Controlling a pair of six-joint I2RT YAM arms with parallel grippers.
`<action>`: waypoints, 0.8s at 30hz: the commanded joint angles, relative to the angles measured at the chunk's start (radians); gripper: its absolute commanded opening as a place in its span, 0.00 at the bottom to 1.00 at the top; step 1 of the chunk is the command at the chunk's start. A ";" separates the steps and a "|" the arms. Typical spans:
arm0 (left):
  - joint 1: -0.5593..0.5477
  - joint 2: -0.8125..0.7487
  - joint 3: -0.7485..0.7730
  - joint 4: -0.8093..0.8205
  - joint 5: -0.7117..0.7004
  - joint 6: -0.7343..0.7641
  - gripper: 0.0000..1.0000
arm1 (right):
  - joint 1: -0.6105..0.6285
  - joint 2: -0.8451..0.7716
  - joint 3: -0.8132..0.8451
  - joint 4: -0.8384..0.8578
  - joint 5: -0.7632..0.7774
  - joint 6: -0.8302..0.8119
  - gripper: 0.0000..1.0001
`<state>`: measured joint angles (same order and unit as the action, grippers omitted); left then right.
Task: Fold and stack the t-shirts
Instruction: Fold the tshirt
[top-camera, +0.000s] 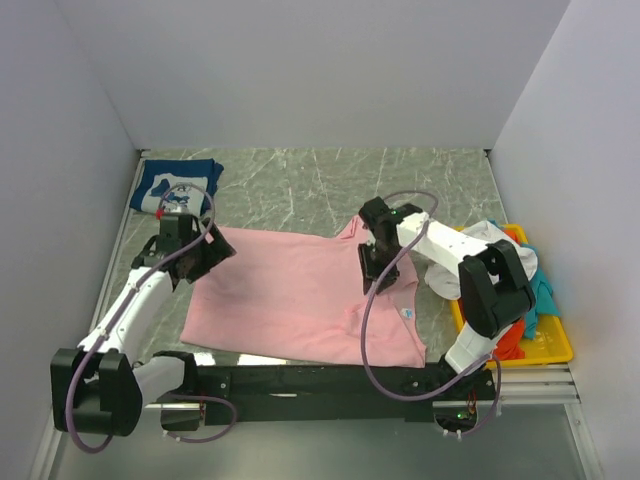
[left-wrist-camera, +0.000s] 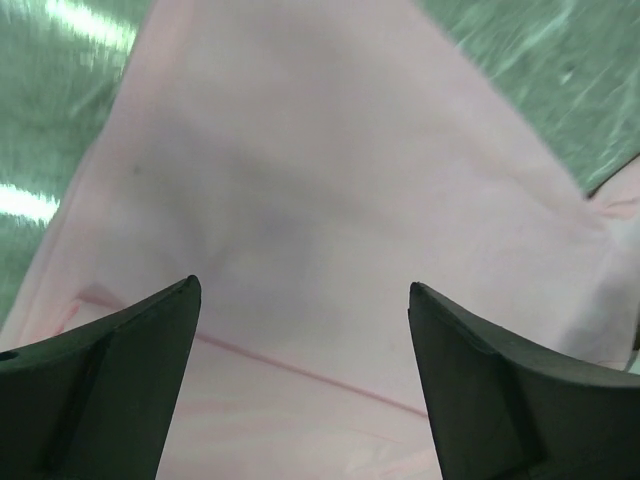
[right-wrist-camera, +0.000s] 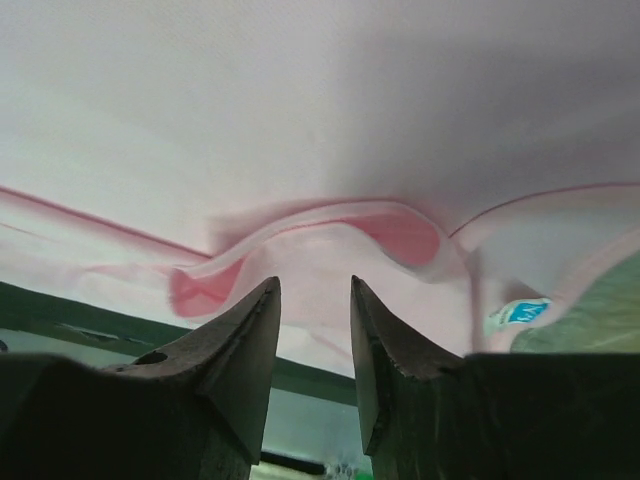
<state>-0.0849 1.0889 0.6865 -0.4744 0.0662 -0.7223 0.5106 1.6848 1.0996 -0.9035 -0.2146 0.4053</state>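
A large light-pink t-shirt (top-camera: 300, 290) lies spread flat in the middle of the table. My left gripper (top-camera: 210, 250) hovers over its back left corner. In the left wrist view the left gripper (left-wrist-camera: 302, 284) is open wide, and only pink cloth (left-wrist-camera: 300, 150) shows under the gap. My right gripper (top-camera: 375, 265) sits at the shirt's back right, near the collar. The right gripper (right-wrist-camera: 313, 281) stands partly open just short of a raised fold of pink cloth (right-wrist-camera: 330, 235), with nothing between its fingers. A folded navy t-shirt (top-camera: 175, 183) with white print lies at the back left.
A yellow tray (top-camera: 555, 350) at the right edge holds white (top-camera: 520, 255), teal (top-camera: 545, 295) and orange-red (top-camera: 510, 340) t-shirts in a heap. A dark rail (top-camera: 320, 378) runs along the near edge under the shirt's hem. White walls close in the left, back and right.
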 joint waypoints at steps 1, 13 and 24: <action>-0.001 0.052 0.113 -0.004 -0.046 0.035 0.91 | -0.029 -0.036 0.155 -0.070 0.089 -0.025 0.42; 0.039 0.259 0.288 0.086 -0.040 0.092 0.93 | -0.214 0.317 0.640 0.003 0.161 -0.054 0.42; 0.074 0.362 0.363 0.083 -0.025 0.106 0.92 | -0.274 0.541 0.838 0.075 0.250 -0.028 0.42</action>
<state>-0.0162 1.4364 1.0065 -0.4072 0.0292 -0.6373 0.2619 2.2322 1.8805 -0.8722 -0.0044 0.3691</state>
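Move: The shirt's far right corner, which my right hand is going for, lies about 29 cm straight ahead and 3 cm below it. The rolled fold in the shirt's far edge is some 19 cm ahead and 9 cm left; the neck tag is about 9 cm back and 8 cm right. For my left hand, the shirt's far left corner is roughly 13 cm ahead, 8 cm left and 8 cm down, with the folded blue shirt some 24 cm ahead and 20 cm left. I swing my right hand fast and forward over the shirt, about 25 cm to its far right corner, arching up some 6 cm and sinking back to the height I began at, while the part-open fingers tilt some 20 degrees forward and the wrist turns clockwise. My left hand, wide open, reaches about 10 cm forward and a little up and left towards the far left corner. ##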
